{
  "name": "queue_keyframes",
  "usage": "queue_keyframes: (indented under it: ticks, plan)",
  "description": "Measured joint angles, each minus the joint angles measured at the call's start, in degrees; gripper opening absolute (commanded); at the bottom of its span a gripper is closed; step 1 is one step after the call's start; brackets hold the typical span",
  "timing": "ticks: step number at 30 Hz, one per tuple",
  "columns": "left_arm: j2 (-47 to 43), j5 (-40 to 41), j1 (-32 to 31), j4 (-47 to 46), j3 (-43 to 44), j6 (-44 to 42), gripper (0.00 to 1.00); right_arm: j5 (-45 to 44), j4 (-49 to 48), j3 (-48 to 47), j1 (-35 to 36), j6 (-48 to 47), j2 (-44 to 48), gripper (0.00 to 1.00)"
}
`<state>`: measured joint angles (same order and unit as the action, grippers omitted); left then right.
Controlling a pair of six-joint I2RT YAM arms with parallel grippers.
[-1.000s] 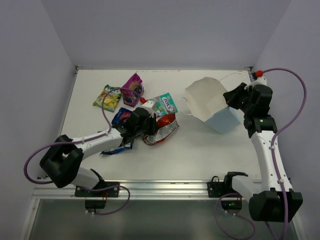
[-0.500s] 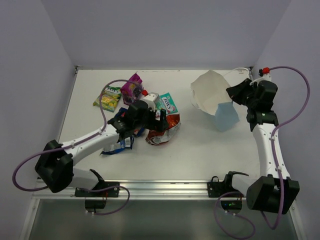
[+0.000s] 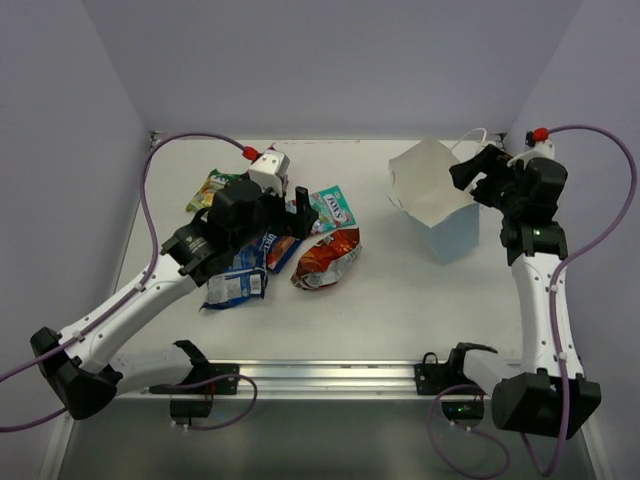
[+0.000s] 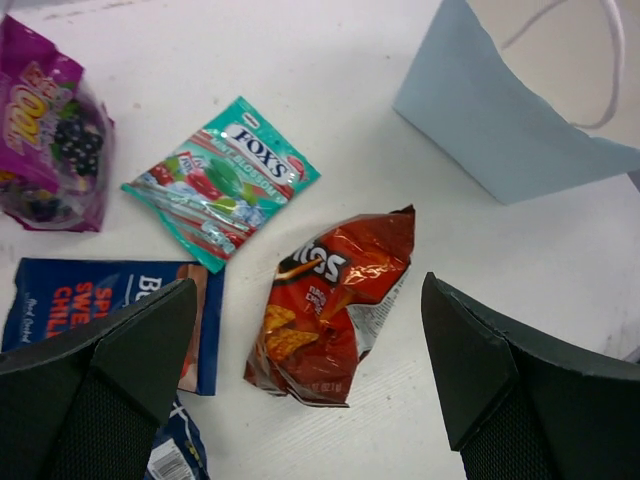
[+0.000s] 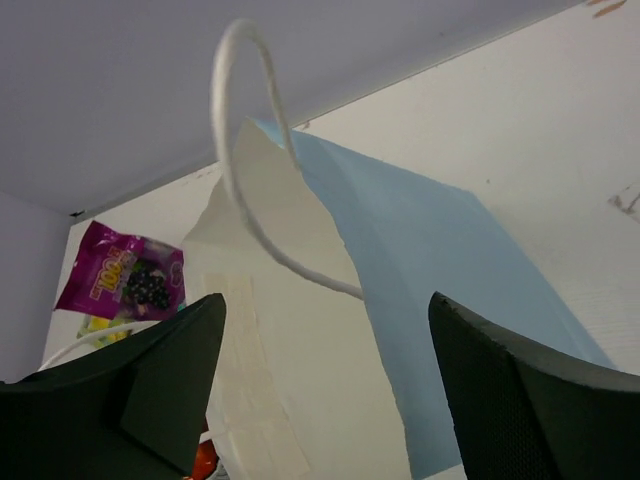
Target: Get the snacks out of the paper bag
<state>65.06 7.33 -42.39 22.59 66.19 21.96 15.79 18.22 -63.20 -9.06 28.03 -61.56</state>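
Note:
The light blue paper bag (image 3: 452, 235) stands at the back right, its white inside facing up and left. My right gripper (image 3: 468, 172) hangs open at its top edge. In the right wrist view the bag's wall (image 5: 430, 250) and a cord handle (image 5: 240, 150) lie between the spread fingers (image 5: 540, 400), ungripped. The snacks lie on the table to the left: orange-red packet (image 3: 325, 258), teal-white (image 3: 335, 208), dark blue with red (image 3: 275, 248), blue-white (image 3: 235, 287), yellow-green (image 3: 212, 185) and magenta (image 4: 50, 140). My left gripper (image 3: 290, 215) hovers open above them, over the orange-red packet (image 4: 330, 300), holding nothing.
The white table (image 3: 400, 310) is walled at the back and on both sides. The left arm's purple cable (image 3: 150, 200) loops over the table's left part. A metal rail (image 3: 320, 375) runs along the near edge by the arm bases.
The left gripper opened and lifted back off the orange-red packet, which stays on the table. The right gripper opened and let go of the bag, now more upright and nearer the back.

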Motion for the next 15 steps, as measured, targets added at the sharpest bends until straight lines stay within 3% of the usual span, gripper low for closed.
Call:
queue_keyframes:
  ticks: [4, 15]
  plan:
    - [-0.1, 4.5, 0.0, 3.3, 2.6, -1.1, 1.00, -2.9, 1.7, -2.2, 0.0, -2.1, 2.2, 0.99]
    - [-2.8, 12.7, 0.0, 7.7, 3.9, -3.2, 1.00, -12.4, 5.6, -3.5, 0.0, -7.1, 5.1, 0.99]
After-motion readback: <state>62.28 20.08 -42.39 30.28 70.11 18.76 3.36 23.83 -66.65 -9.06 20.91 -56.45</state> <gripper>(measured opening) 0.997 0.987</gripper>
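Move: The paper bag leans with its mouth up beside the right gripper, its middle roughly 6 cm to the gripper's left, 1 cm ahead and 12 cm below; the red packet is about 32 cm left of that gripper and 8 cm nearer. From the empty left gripper the red packet lies some 9 cm right, level, 20 cm down; the teal packet is 13 cm beyond the red one, and the flat blue packet about 5 cm left and 4 cm ahead of the gripper. Open the right gripper the last bit to fully wide and draw it clear of the paper bag, first up about 3 cm and then mainly right some 4 cm, easing back a little and turning about 10 degrees clockwise. Meanwhile carry the open left gripper about 5 cm left and slightly up, away from the red packet towards over the blue packet, turning it some 10 degrees counter-clockwise. ##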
